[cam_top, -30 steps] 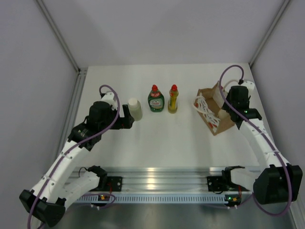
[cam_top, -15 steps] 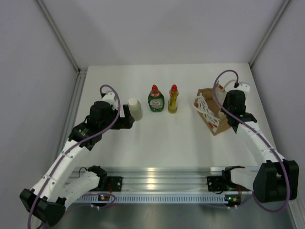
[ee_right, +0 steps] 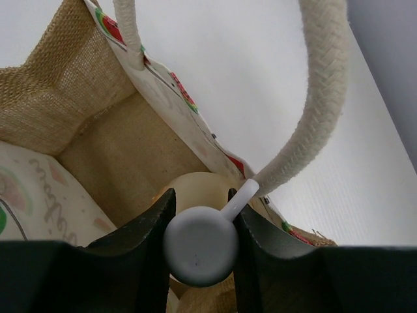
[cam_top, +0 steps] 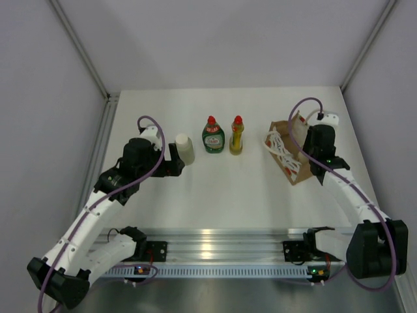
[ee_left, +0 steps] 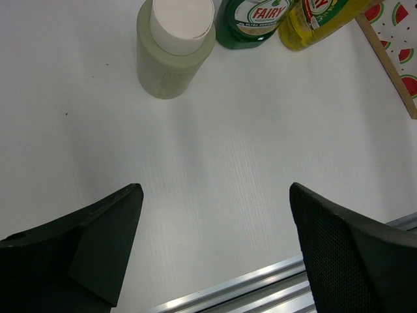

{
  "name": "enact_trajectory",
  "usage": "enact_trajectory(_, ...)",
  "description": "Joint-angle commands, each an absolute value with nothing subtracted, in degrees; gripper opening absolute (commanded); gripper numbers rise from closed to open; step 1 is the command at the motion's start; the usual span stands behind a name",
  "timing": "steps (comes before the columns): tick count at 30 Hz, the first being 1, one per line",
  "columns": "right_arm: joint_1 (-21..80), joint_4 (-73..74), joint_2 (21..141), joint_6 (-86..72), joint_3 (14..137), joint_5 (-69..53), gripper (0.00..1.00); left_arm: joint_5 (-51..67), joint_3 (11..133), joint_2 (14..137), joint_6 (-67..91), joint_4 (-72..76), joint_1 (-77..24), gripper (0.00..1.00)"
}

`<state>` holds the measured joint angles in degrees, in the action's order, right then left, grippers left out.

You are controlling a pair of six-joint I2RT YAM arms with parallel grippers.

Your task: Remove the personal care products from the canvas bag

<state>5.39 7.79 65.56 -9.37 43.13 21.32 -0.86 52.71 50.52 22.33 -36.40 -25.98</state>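
Observation:
The canvas bag (cam_top: 287, 163) is at the right of the table, its white rope handles (cam_top: 276, 147) spilling to the left. My right gripper (cam_top: 310, 151) reaches into its mouth. In the right wrist view this gripper (ee_right: 201, 195) is shut on the white pump head (ee_right: 199, 246) of the peach bottle (ee_right: 195, 186), which is inside the bag (ee_right: 98, 137). The cream cylinder (cam_top: 184, 149), green bottle (cam_top: 212, 135) and yellow bottle (cam_top: 236, 135) stand on the table. My left gripper (cam_top: 172, 160) is open and empty, just near of the cylinder (ee_left: 172, 49).
An aluminium rail (cam_top: 215, 238) runs along the table's near edge, also seen as a rail (ee_left: 260, 287) below my left fingers. One rope handle (ee_right: 313, 111) hangs across the right gripper's side. Grey walls close in the table left, right and behind.
My right gripper has closed onto the pump head, and its wrist has shifted slightly over the bag. The left arm and the three standing bottles have not moved.

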Motion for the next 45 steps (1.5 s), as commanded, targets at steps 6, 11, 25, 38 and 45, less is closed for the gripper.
enact_trajectory(6,5.8,-2.5,59.6,-6.4,43.0,19.9,0.00,-0.3,52.6,50.7,21.4,-33.8,-26.3,0.98)
enact_trajectory(11,5.8,-3.7,58.5,-5.9,42.5,18.5,0.00,-0.4,52.6,50.6,21.5,-33.8,-26.2,0.98)
enact_trajectory(25,5.9,-9.4,55.5,-4.9,40.0,13.7,0.00,-0.6,52.6,50.4,21.5,-33.9,-26.3,0.98)
enact_trajectory(38,6.0,-4.1,55.1,-4.3,47.4,10.5,0.00,-1.4,52.6,50.2,21.4,-33.9,-26.3,0.98)
enact_trajectory(45,6.7,3.0,54.7,-3.8,53.3,9.7,0.00,-1.5,52.6,50.2,21.4,-33.9,-26.4,0.98)
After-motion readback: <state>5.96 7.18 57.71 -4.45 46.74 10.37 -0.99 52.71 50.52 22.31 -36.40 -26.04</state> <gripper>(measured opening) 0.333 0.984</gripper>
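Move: My right hand already grips the pump bottle by its head, with the bottle's middle about 8 cm below and 1 cm ahead. The canvas bag around it is centred some 4 cm to the left, 1 cm ahead and 10 cm down. Its upright rope handle stands about 6 cm ahead and 4 cm to the right; the yellow bottle is 7 cm ahead, 32 cm left. From my left hand, the pump bottle is roughly 11 cm ahead and 53 cm right. Keeping my right fingers shut on the pump head, I ease the bottle left and up by about 3 cm each, then draw it more quickly upward towards the bag's mouth, for some 7 cm of lift in all. As I go, my wrist swings counter-clockwise and my fingers tip up, each by roughly 10 degrees. ##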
